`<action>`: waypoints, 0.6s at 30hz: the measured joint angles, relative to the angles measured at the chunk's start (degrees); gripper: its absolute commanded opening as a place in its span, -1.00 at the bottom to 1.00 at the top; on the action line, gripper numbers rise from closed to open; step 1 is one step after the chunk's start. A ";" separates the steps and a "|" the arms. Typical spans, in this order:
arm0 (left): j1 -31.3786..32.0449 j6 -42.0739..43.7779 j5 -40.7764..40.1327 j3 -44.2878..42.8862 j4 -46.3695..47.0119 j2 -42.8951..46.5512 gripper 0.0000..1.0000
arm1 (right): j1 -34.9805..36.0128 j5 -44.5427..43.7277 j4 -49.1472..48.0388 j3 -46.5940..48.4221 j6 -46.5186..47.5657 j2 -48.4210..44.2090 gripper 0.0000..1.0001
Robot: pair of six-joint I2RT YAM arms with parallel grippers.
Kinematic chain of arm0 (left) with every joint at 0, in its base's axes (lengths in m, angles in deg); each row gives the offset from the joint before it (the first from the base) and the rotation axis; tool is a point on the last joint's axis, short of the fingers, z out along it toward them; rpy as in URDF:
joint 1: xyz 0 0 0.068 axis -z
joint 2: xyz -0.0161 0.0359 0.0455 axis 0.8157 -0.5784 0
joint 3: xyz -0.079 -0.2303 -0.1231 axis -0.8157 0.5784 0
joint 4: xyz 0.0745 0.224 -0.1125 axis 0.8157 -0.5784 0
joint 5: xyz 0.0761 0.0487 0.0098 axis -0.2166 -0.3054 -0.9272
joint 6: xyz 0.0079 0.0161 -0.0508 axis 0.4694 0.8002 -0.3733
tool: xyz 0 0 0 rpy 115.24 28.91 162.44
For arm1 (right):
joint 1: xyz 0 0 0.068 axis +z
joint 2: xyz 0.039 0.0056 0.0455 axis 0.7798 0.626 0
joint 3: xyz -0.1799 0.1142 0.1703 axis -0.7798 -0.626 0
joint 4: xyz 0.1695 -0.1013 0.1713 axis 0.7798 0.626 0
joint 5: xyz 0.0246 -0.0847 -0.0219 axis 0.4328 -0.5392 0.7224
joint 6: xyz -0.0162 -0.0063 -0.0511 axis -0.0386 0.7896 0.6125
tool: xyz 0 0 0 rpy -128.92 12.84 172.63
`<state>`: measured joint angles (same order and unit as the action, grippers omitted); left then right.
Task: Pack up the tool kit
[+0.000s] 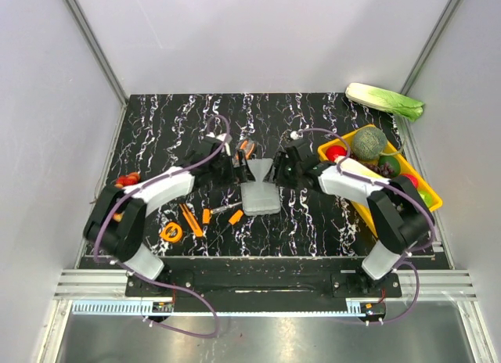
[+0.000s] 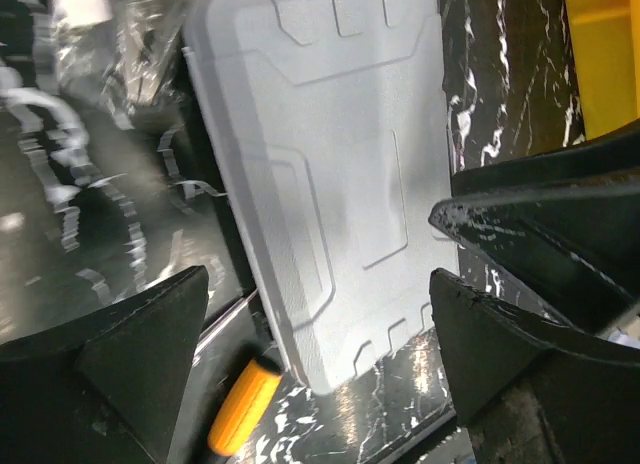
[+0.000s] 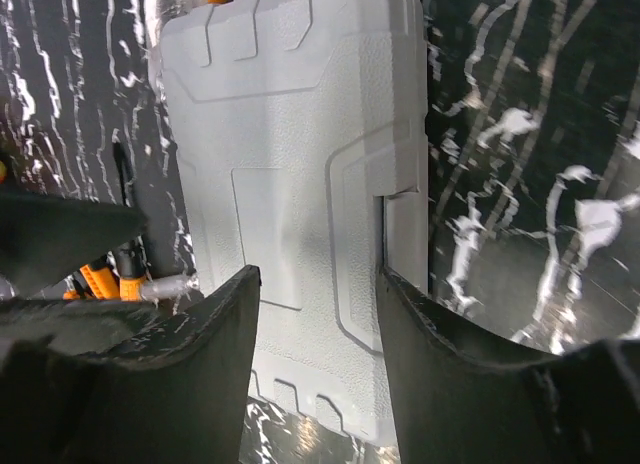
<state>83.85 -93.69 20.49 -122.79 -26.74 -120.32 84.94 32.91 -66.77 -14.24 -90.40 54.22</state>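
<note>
The grey case (image 1: 260,199) of the tool kit lies shut and flat in the middle of the black marbled table. My left gripper (image 1: 232,166) hangs over its far left side, jaws wide open around nothing; the left wrist view shows the case (image 2: 320,164) below the gripper (image 2: 318,279). My right gripper (image 1: 283,171) is at the case's far right. In the right wrist view the gripper (image 3: 318,272) stands with its jaws partly apart just above the lid (image 3: 290,134). Orange-and-black tools lie loose: pliers (image 1: 246,149), a tape measure (image 1: 171,232), screwdrivers (image 1: 191,220).
A yellow tray (image 1: 427,195) of vegetables stands at the right edge, close behind my right arm. A cabbage (image 1: 385,101) lies at the back right. A red item (image 1: 127,178) sits at the left edge. An orange handle (image 2: 243,406) lies beside the case's corner.
</note>
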 measured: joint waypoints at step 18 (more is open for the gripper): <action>-3.80 2.40 -5.35 4.13 -4.81 7.91 0.95 | 1.11 -8.83 11.45 10.69 3.19 2.34 0.04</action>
<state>80.05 -91.29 15.13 -118.66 -31.55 -112.41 86.05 24.08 -55.32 -3.55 -87.21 56.56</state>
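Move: The grey tool case lies between the hands. Its middle is about 3 cm back, 4 cm right and 4 cm below the left hand, and roughly 3 cm back, 4 cm left and 3 cm below the right. From the left hand, the orange pliers lie some 8 cm ahead and 1 cm left, and an orange-handled screwdriver about 12 cm back and 4 cm left, both some 5 cm lower. Left hand arcs some 5 cm left, up then down; right pushes case forward-left, then eases off rightward, rising. ##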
